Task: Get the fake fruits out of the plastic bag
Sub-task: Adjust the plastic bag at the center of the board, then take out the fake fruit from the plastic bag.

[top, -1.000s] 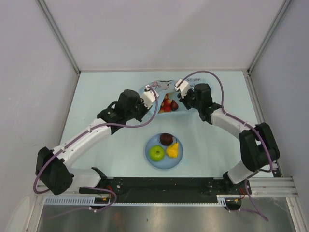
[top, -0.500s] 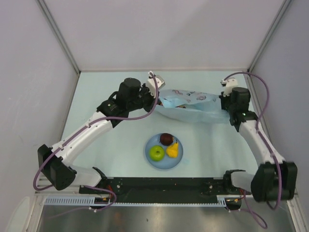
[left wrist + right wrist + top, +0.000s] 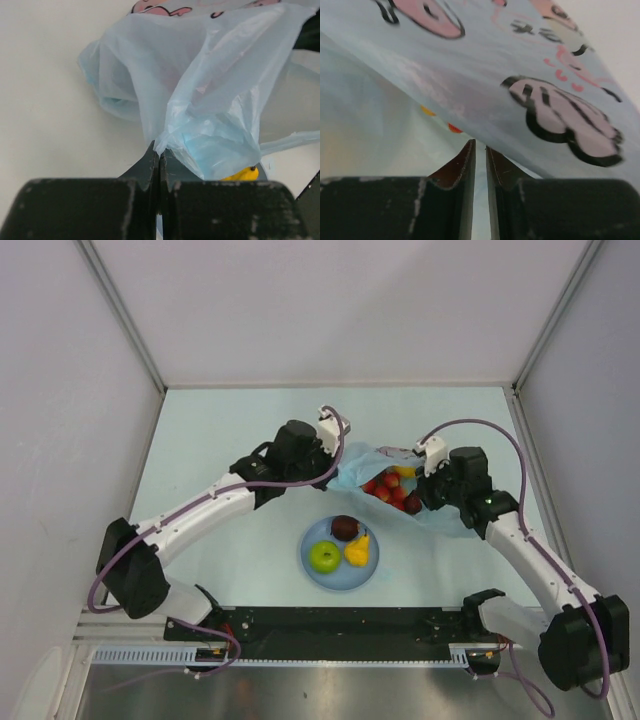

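The light-blue plastic bag point(image 3: 441, 519) lies spread between my two grippers, its mouth facing up. Inside it show several red fruits point(image 3: 390, 490) and a yellow fruit point(image 3: 403, 471). My left gripper point(image 3: 338, 452) is shut on the bag's left rim; in the left wrist view the film point(image 3: 210, 90) bunches at its tips point(image 3: 159, 150), with the plate's yellow pear point(image 3: 242, 174) just behind. My right gripper point(image 3: 425, 485) holds the right rim, jaws a narrow slit apart point(image 3: 480, 145) under the printed film point(image 3: 520, 65).
A round light-blue plate point(image 3: 340, 578) sits near the arm bases with a green apple point(image 3: 324, 557), a dark red fruit point(image 3: 345, 528) and a yellow pear point(image 3: 358, 551) on it. Grey walls enclose the table on three sides.
Half a second ago the bag was stretched wide and flat between the arms. Both grippers have since moved inward and nearer, and the bag's mouth now gapes, showing the red fruits.
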`<state>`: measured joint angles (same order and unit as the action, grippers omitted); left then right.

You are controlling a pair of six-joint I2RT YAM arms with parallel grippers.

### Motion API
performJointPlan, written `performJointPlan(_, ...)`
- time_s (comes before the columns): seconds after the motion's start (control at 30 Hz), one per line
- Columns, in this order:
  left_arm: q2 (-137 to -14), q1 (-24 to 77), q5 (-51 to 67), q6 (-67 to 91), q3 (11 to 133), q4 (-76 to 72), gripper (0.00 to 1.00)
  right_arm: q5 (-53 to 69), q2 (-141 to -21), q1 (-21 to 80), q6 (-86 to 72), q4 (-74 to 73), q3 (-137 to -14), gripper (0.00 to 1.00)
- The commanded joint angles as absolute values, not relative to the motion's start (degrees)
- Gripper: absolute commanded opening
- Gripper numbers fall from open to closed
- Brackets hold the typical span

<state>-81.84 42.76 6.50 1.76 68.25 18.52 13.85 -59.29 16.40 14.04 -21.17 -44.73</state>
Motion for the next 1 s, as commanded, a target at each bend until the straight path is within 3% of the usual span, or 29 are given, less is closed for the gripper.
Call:
performJointPlan(0.0, -81.04, 43.33, -3.48, 9.58, 69.43, 15.99, 0.00, 11.87, -61.17, 17.66, 16.17, -14.69, -44.21, 0.18)
performJointPlan(0.23, -81.82, 43.33, -6.16, 8.44, 72.94, 16.26, 0.00, 7.47, -71.35, 18.02, 16.26, -5.46, -46.76, 0.20)
performJointPlan(0.47, -83.06, 43.42, -4.83, 1.33, 76.90, 16.44, 0.00, 3.87, -83.13, 16.79, 17.67, -0.62, -53.07, 0.34)
performJointPlan(0.6, -83.41, 43.42, -4.05, -1.22, 76.82, 16.79, 0.00, 4.57, -89.89, 14.86, 16.88, -0.62, -57.38, 0.48)
performJointPlan(0.73, -84.90, 43.33, -2.29, -2.20, 76.20, 16.53, 0.01, 6.50, -95.43, 14.41, 17.05, -0.44, -61.60, 0.71)
performJointPlan(0.97, -89.29, 43.33, -2.72, -2.90, 79.01, 16.79, 0.00, 7.47, -106.52, 15.03, 18.45, -0.53, -67.41, 0.84)
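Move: The yellow fruit in the bag lies about 13 cm ahead of the right hand, some 3 cm to its left and 12 cm below. At that same depth, the dark red fruit is nearer, about 3 cm ahead and 2 cm left, and the red fruits are bunched roughly 8 cm ahead and 9 cm left. From the left hand, which already pinches the bag's edge, the yellow fruit is about 12 cm ahead, 21 cm right and 17 cm lower. Towards the yellow fruit in the bag's mouth the right hand reaches about 16 cm forward while sinking some 7 cm, its nearly shut fingers spreading wide from partway along until they stand either side of it. The bag's edge stays pinched in the left hand, which eases about 4 cm forward, rising and then sinking most of the way back. ##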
